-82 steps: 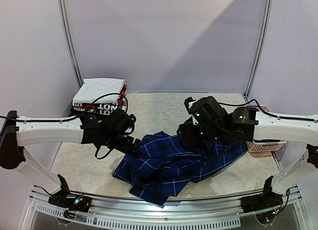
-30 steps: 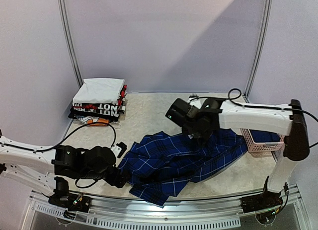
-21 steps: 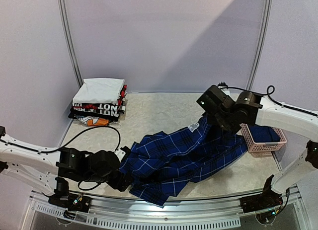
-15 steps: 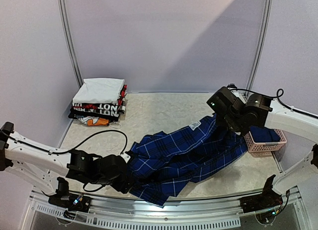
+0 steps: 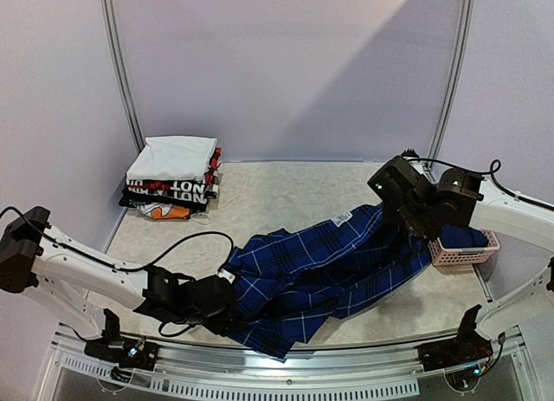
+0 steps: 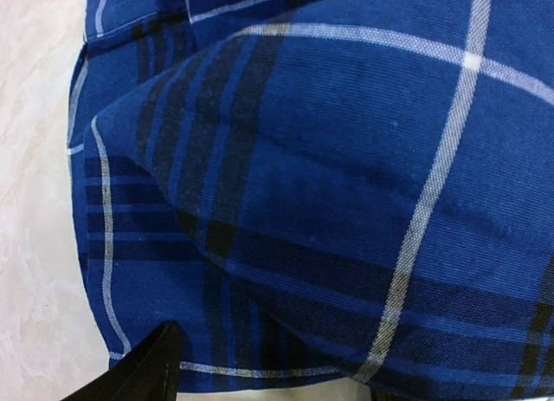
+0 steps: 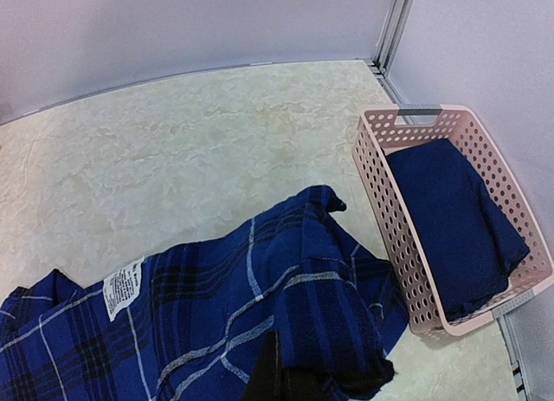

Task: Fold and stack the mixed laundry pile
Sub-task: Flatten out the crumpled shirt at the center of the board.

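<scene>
The dark-blue plaid shirt (image 5: 320, 258) lies stretched from the near left toward the far right of the table. My right gripper (image 5: 405, 223) is shut on its far-right end and holds that end raised; in the right wrist view bunched plaid shirt (image 7: 216, 314) sits in the right gripper (image 7: 294, 388). My left gripper (image 5: 227, 299) is low at the shirt's near-left edge. In the left wrist view the plaid shirt (image 6: 329, 176) fills the frame and the left gripper (image 6: 273, 366) is open, its fingers astride the hem. A navy T-shirt (image 7: 454, 219) lies in the basket.
The pink lattice basket (image 5: 463, 258) stands at the right edge, its wall (image 7: 389, 228) close to the shirt's raised end. A stack of folded white and black garments (image 5: 173, 171) sits at the back left. A white label (image 5: 340, 219) shows on the shirt.
My right gripper has pulled the shirt's end up and to the right, stretching the cloth out. My left arm has come down toward the near edge onto the shirt's hem, its fingers narrowing slightly.
</scene>
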You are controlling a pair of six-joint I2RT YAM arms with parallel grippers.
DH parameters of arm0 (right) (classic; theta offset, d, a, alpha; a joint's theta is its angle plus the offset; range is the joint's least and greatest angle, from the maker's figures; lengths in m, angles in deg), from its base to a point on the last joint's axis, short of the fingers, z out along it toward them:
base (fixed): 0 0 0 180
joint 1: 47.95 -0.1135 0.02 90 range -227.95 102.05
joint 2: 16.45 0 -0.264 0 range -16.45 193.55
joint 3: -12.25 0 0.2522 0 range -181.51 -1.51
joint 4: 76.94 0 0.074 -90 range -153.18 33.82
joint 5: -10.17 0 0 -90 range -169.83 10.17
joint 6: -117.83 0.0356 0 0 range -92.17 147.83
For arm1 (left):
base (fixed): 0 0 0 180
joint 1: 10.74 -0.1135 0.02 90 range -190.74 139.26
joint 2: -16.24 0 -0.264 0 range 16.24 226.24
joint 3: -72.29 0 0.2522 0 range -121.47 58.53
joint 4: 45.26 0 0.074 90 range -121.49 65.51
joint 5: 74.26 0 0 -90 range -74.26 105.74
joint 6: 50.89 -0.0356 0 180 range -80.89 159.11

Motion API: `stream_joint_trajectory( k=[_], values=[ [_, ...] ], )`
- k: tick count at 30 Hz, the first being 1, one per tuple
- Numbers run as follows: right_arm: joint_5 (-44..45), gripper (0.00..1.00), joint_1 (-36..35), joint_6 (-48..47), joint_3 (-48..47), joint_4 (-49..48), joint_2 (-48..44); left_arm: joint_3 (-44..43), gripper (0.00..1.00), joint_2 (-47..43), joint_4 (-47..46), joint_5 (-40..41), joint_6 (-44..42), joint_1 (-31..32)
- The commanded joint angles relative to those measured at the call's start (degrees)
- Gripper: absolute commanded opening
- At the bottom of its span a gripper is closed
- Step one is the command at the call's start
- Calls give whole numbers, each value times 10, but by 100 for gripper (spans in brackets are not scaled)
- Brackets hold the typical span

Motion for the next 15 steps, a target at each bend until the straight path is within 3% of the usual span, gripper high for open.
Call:
stream_joint_trajectory(
  k=[1, 5, 8, 9, 15],
  values=[
    [-4, 0, 4, -2, 9, -2, 0, 9, 74, 15, -8, -4, 27, -8],
    [-3, 0, 4, -3, 8, -3, 5, 28, 43, 25, -35, -15, 25, -15],
    [-2, 0, 4, -6, 4, -6, 8, 29, 4, 25, -33, -8, 18, -22],
    [-3, 0, 4, -8, 2, -9, 9, 25, 0, 20, -24, -1, 17, -22],
    [-40, 0, 4, -49, -18, -33, 3, -26, 0, -90, 99, 71, 6, -23]
  ],
)
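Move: The shirt's near-left hem lies right under and between the open left fingers, about 1 cm ahead, 1 cm right and 1 cm below. From this hand the shirt's near corner is some 11 cm right and 6 cm back, its crumpled middle roughly 20 cm right and 13 cm ahead, both near board level. From the right hand, which still holds the shirt's other end up, the hem is about 39 cm left, 14 cm back and 22 cm lower. Close the left gripper fully on the near-left hem, fingers pointing down to the board, easing only about 1 cm forward and a touch right as it shuts; pinch the thin cloth between the pads. Then start back to the left and slightly up, some 1 cm, with the fold held. Keep the right gripper shut on the raised end and practically still. ##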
